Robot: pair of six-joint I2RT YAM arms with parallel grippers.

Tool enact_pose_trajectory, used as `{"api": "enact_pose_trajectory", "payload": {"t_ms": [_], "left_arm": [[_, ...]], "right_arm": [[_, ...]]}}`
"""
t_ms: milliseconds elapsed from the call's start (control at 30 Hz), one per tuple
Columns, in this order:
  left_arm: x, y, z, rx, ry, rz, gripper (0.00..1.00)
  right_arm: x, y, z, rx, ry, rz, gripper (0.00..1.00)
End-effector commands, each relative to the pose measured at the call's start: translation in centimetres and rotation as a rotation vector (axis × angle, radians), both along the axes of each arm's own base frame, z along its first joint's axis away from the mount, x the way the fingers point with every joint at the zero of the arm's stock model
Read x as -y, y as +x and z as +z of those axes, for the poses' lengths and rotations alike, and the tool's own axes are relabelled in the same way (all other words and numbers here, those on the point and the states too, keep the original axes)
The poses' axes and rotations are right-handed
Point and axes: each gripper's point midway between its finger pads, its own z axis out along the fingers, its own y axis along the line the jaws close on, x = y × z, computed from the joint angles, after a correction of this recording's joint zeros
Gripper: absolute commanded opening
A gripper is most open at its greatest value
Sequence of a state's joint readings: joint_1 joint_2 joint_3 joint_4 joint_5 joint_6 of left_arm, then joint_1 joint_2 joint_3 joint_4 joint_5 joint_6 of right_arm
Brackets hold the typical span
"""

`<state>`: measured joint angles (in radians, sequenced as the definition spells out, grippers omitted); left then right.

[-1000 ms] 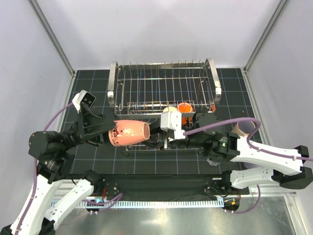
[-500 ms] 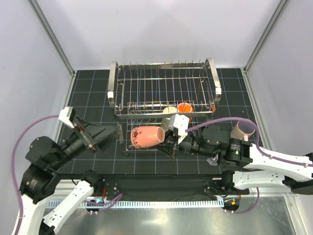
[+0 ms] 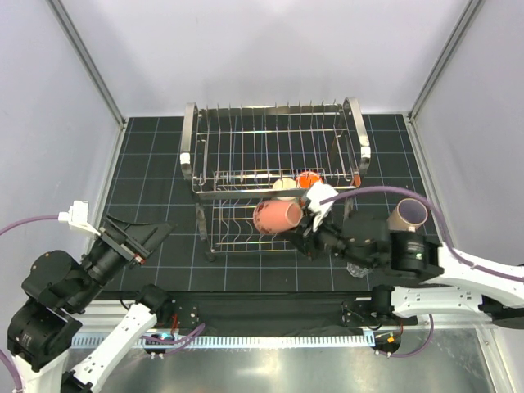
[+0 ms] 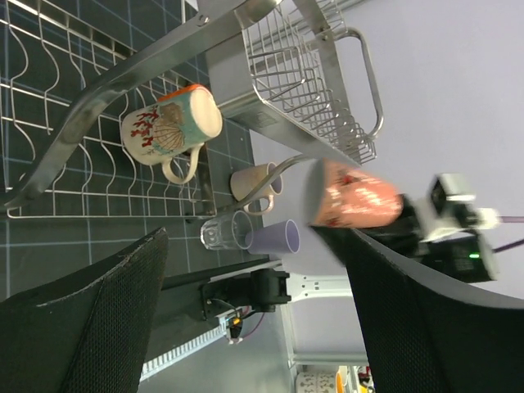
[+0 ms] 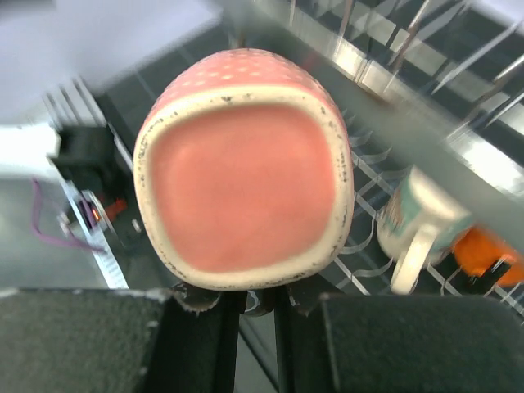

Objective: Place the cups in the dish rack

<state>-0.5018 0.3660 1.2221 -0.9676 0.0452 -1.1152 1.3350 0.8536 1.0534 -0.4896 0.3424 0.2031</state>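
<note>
The salmon-pink mug (image 3: 278, 217) hangs on its side over the front of the dish rack (image 3: 190, 139), at its lower tier. My right gripper (image 3: 308, 228) is shut on it from the right. In the right wrist view the mug's base (image 5: 246, 176) fills the frame just above the narrow gap of the right gripper (image 5: 258, 304). My left gripper (image 3: 136, 238) stands open and holds nothing, well left of the rack. A cream mug (image 3: 283, 185) and a small orange cup (image 3: 309, 178) lie in the lower tier. In the left wrist view the held mug (image 4: 354, 196) shows beyond the right-hand finger's tip.
A beige-pink mug (image 3: 407, 215) stands right of the rack. The left wrist view shows it (image 4: 254, 182) next to a clear glass tumbler (image 4: 223, 232) and a lavender tumbler (image 4: 275, 237). The right arm (image 3: 426, 266) crosses the mat in front of them.
My left gripper let go of the salmon-pink mug, opened wide and pulled back to the left. The right gripper carried the mug to the right along the rack's front.
</note>
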Motion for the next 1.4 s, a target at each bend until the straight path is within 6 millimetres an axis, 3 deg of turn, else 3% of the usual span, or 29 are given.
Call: {"api": "enact_pose_trajectory", "payload": {"t_ms": [0,67,100,267,333,367,400,433,500,567,600,733,933,1067,1367], "left_arm": [[0.2,0.7,-1.2,-0.027,0.054,0.001,0.84],[0.3,0.8,-1.7,-0.038,0.056,0.000,0.84],[0.3,0.8,-1.8,-0.040,0.055,-0.003,0.84],[0.2,0.7,-2.2,-0.042,0.056,0.003,0.84],[0.2,0.7,-2.5,-0.049,0.058,0.005,0.84],[0.2,0.8,-2.6,-0.052,0.060,0.005,0.84],[0.2,0.8,-2.7,-0.055,0.061,0.002,0.84],[0.3,0.8,-2.9,-0.062,0.064,-0.002,0.84],[0.4,0.9,-3.2,-0.068,0.064,-0.003,0.83],[0.5,0.8,-3.6,-0.074,0.065,-0.007,0.83],[0.5,0.8,-3.7,-0.076,0.064,-0.007,0.83],[0.4,0.8,-4.2,-0.083,0.074,-0.003,0.83],[0.3,0.9,-4.8,-0.094,0.100,-0.002,0.83],[0.3,1.0,-5.2,-0.099,0.106,-0.003,0.83],[0.9,1.5,-6.2,-0.120,0.115,-0.017,0.83]], "right_arm": [[2.2,1.1,9.8,0.075,0.214,-0.093,0.04],[2.6,1.4,11.0,0.090,0.215,-0.112,0.04],[3.2,1.6,12.9,0.111,0.241,-0.130,0.04],[4.1,3.0,17.2,0.175,0.235,-0.211,0.04],[4.4,4.3,18.8,0.212,0.189,-0.278,0.04],[4.7,5.1,18.7,0.218,0.144,-0.311,0.04],[5.5,5.5,20.6,0.233,0.169,-0.345,0.04],[4.5,6.3,20.3,0.236,0.130,-0.355,0.04],[6.1,8.1,21.6,0.230,0.130,-0.413,0.04],[5.4,9.6,20.5,0.202,0.076,-0.423,0.04],[6.6,11.0,21.2,0.204,0.078,-0.477,0.04],[7.4,13.8,20.2,0.161,-0.007,-0.555,0.04],[8.1,17.2,16.8,0.020,-0.089,-0.584,0.04],[8.3,18.3,13.1,-0.064,-0.200,-0.602,0.04],[8.6,19.0,8.8,-0.127,-0.356,-0.623,0.04]]}}
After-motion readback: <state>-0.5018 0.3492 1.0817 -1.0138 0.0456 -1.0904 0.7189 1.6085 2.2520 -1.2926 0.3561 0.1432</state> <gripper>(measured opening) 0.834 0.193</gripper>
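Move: The right hand holds the pink cup just in front of the dish rack; the place it is bound for, the right rear of the upper tier, lies about 20 cm ahead, 6 cm to the right and 4 cm higher. On the lower tier the coral mug stands some 14 cm ahead, straight on, the orange cup 17 cm ahead and 6 cm right, both about 18 cm lower. From the left hand that place is roughly 23 cm ahead, 34 cm right, slightly lower. Keeping its grip on the pink cup, the right hand climbs steeply about 20 cm, then reaches some 18 cm forward and 8 cm right over the rack's front rail, turning clockwise about 35 degrees. Over the upper tier it sinks about 13 cm towards the right rear slots, fingers tipping down, while the empty, open left hand lowers about 6 cm. ##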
